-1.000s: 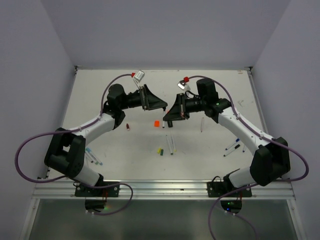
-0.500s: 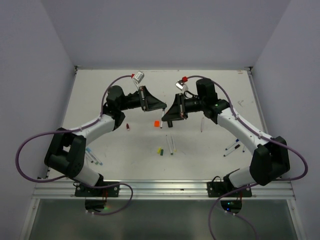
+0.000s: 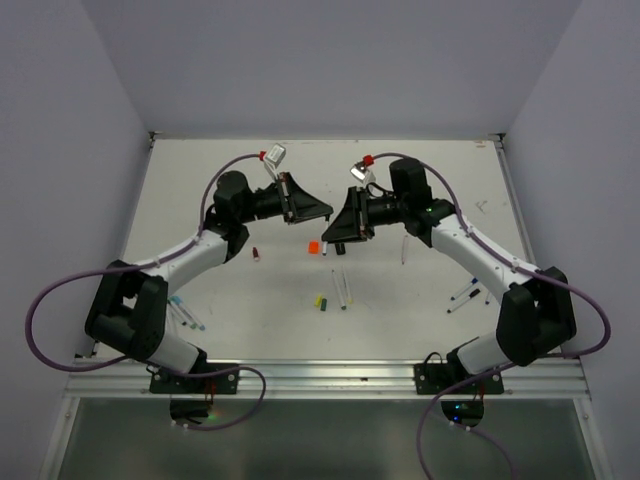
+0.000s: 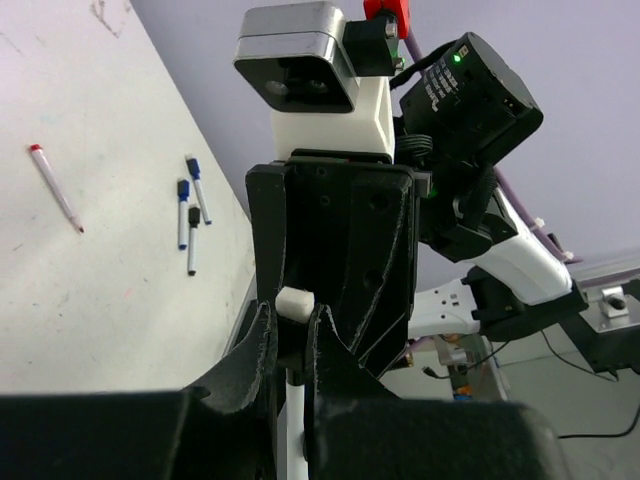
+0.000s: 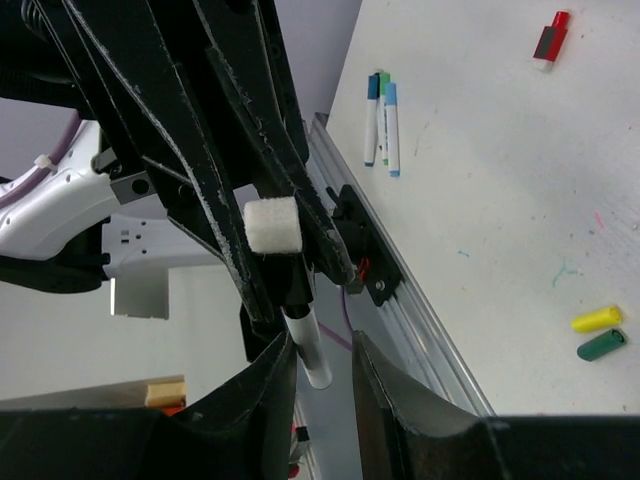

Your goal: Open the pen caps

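My two grippers meet above the middle of the table. My left gripper point(image 4: 292, 318) point(image 3: 327, 214) is shut on a white-barrelled pen point(image 4: 295, 420). Its white end point(image 4: 295, 302) pokes out past the fingertips, and a black section sits between the fingers. In the right wrist view the same pen point(image 5: 308, 345) hangs between the fingers of my right gripper point(image 5: 322, 342) point(image 3: 334, 240). That gripper is open, with a gap beside the barrel. Loose caps lie on the table: orange point(image 3: 313, 246), yellow point(image 5: 597, 319) and green point(image 5: 600, 344).
More pens lie on the table: two in the centre point(image 3: 343, 288), one further right point(image 3: 404, 248), a few at the right point(image 3: 465, 295) and a few at the left point(image 3: 187, 312). A small red piece point(image 3: 256, 253) lies under the left arm. The metal rail point(image 3: 330, 375) runs along the near edge.
My left gripper has closed onto the pen. My right gripper, shut a moment ago, has opened around the barrel. Both arms have stayed nearly still.
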Controlling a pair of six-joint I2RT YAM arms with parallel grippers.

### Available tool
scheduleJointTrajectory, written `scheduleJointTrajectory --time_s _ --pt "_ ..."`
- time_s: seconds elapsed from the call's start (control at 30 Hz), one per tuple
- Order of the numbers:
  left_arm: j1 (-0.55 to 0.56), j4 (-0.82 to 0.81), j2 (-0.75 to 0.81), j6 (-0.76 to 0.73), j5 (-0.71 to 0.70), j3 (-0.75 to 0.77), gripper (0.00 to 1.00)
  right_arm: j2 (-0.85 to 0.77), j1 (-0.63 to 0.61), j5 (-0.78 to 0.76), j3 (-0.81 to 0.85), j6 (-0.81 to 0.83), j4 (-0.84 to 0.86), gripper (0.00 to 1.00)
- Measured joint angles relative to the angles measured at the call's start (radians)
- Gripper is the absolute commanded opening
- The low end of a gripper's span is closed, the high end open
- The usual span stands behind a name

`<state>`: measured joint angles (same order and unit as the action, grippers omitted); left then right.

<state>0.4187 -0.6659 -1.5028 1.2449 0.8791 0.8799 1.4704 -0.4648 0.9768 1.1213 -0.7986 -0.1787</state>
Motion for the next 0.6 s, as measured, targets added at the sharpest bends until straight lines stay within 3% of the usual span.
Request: scheduleJointTrajectory --time_s 0.03,0.17,0.37,0.6 --pt "0.001 0.022 0.006 -0.011 -0.012 0.001 0.00 0.005 0.000 -0.001 0.000 0.000 0.000 0.28" --pt "0.001 0.133 0.014 -0.051 -0.063 0.012 0.00 0.027 -0.009 -0.009 0.011 0.011 0.000 0.00" --pt "0.001 0.418 0.016 -0.134 -0.158 0.103 0.00 0.063 -0.048 -0.168 0.096 0.095 -0.155 0.00" --pt "0.023 0.978 -0.117 -0.305 -0.391 0.485 0.00 0.074 -0.163 -0.609 0.241 0.248 -0.393 0.00"
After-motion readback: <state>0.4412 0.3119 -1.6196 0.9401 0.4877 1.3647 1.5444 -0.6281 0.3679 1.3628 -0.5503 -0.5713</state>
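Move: Below and behind the left fingers, which already hold the black cap, hangs the white barrel, its middle roughly 3 cm back and 4 cm down. The right hand's parted fingers straddle its lower part; its middle is about 1 cm ahead and 1 cm above them. On the table some 25 cm under the right hand lie the orange cap, about 10 cm ahead and 3 cm left, the highlighter, 12 cm ahead and 4 cm right, and two loose pens, level and 3 cm right. Closing on the white barrel, the right fingers pinch it while both hands sink a little; the left keeps its grip on the black cap. Then they pull apart: the left hand draws the cap forward about 7 cm and down 4, the right takes the barrel down and forward about 4 cm each way, and both sets of fingertips dip and swing forward by some 30 degrees. ##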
